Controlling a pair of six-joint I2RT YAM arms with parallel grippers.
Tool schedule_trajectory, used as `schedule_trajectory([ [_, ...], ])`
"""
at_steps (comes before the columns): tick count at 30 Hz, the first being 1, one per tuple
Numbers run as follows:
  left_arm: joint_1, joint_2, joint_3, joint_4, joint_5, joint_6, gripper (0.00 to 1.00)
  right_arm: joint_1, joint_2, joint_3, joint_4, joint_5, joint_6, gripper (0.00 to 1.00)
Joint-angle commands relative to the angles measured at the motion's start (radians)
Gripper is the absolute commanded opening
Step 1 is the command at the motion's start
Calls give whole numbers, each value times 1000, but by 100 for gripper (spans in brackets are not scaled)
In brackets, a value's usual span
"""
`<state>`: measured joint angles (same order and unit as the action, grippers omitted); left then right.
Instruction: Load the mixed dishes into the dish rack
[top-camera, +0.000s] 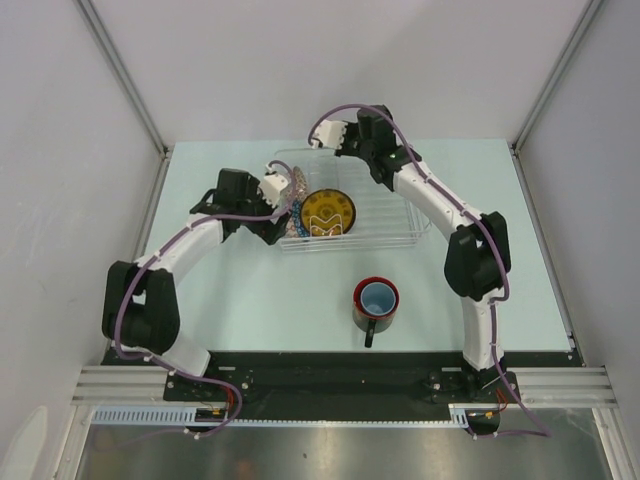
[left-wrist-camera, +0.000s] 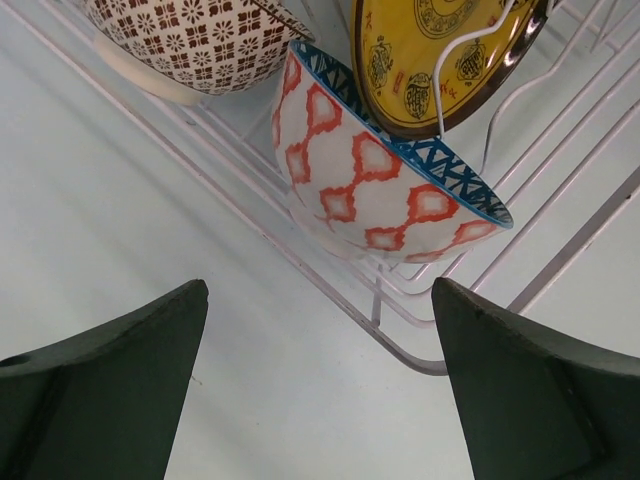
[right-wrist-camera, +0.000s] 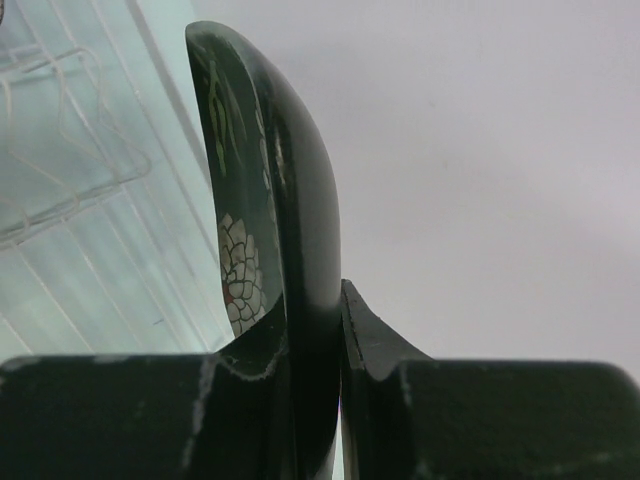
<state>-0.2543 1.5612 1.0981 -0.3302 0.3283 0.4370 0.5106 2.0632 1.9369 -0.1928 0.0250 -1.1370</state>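
Observation:
The clear dish rack (top-camera: 400, 225) stands mid-table. The round dark plate with the yellow centre (top-camera: 328, 212) stands on edge in it and also shows in the left wrist view (left-wrist-camera: 420, 70). The small bowl, blue-patterned inside and red diamonds outside (left-wrist-camera: 370, 180), lies tilted in the rack's left end. My left gripper (top-camera: 287, 195) is open and empty just outside that corner (left-wrist-camera: 320, 330). The red mug with the light-blue inside (top-camera: 376, 298) stands upright on the table in front of the rack. My right gripper (top-camera: 328, 137) is behind the rack, shut on a dark dish with a white flower pattern (right-wrist-camera: 290, 150).
A brown-patterned bowl (left-wrist-camera: 200, 40) lies in the rack beside the small bowl. The rack's wire ribs (left-wrist-camera: 400, 340) lie close ahead of the left fingers. The rack's edge (right-wrist-camera: 60, 150) shows to the left of the held dish. White walls enclose the table.

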Motion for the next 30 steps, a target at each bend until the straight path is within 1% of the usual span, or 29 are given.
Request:
schedule_trajectory([
  [1, -10, -42, -72, -165, 32, 91, 100, 26, -63, -15, 182, -16, -6, 0],
  [9, -11, -124, -164, -201, 31, 160, 100, 60, -86, -84, 184, -16, -23, 0],
  [10, -11, -130, -173, -205, 28, 183, 100, 62, -90, -90, 184, -45, -23, 0],
  [15, -11, -161, -231, -216, 14, 255, 100, 78, -110, -122, 181, -59, -24, 0],
  [20, -11, -159, -245, -222, -2, 307, 100, 86, -138, -151, 182, -31, -63, 0],
  [30, -11, -167, -257, -233, -35, 338, 100, 86, -184, -121, 176, -27, -104, 0],
])
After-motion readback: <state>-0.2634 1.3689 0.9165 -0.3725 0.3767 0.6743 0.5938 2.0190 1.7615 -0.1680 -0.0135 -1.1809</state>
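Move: The dish rack's middle lies about 9 cm ahead of the open left hand, 16 cm to its right and 5 cm lower, with its near left corner some 3 cm back of that hand. The red-patterned bowl is 4 cm ahead and 2 cm right of the left hand; the yellow plate is 5 cm ahead, 11 cm right. From the right hand, holding the dark square plate, the rack's middle is roughly 10 cm back and 20 cm below. The dish rack is drawn back towards the bases by the left hand, fingers still wide open at its near left corner, about 5 cm before stopping, the wrist turning clockwise. The right hand keeps its grip on the square plate and lowers it some 7 cm over the rack while easing back and left, then rises about 2 cm. ##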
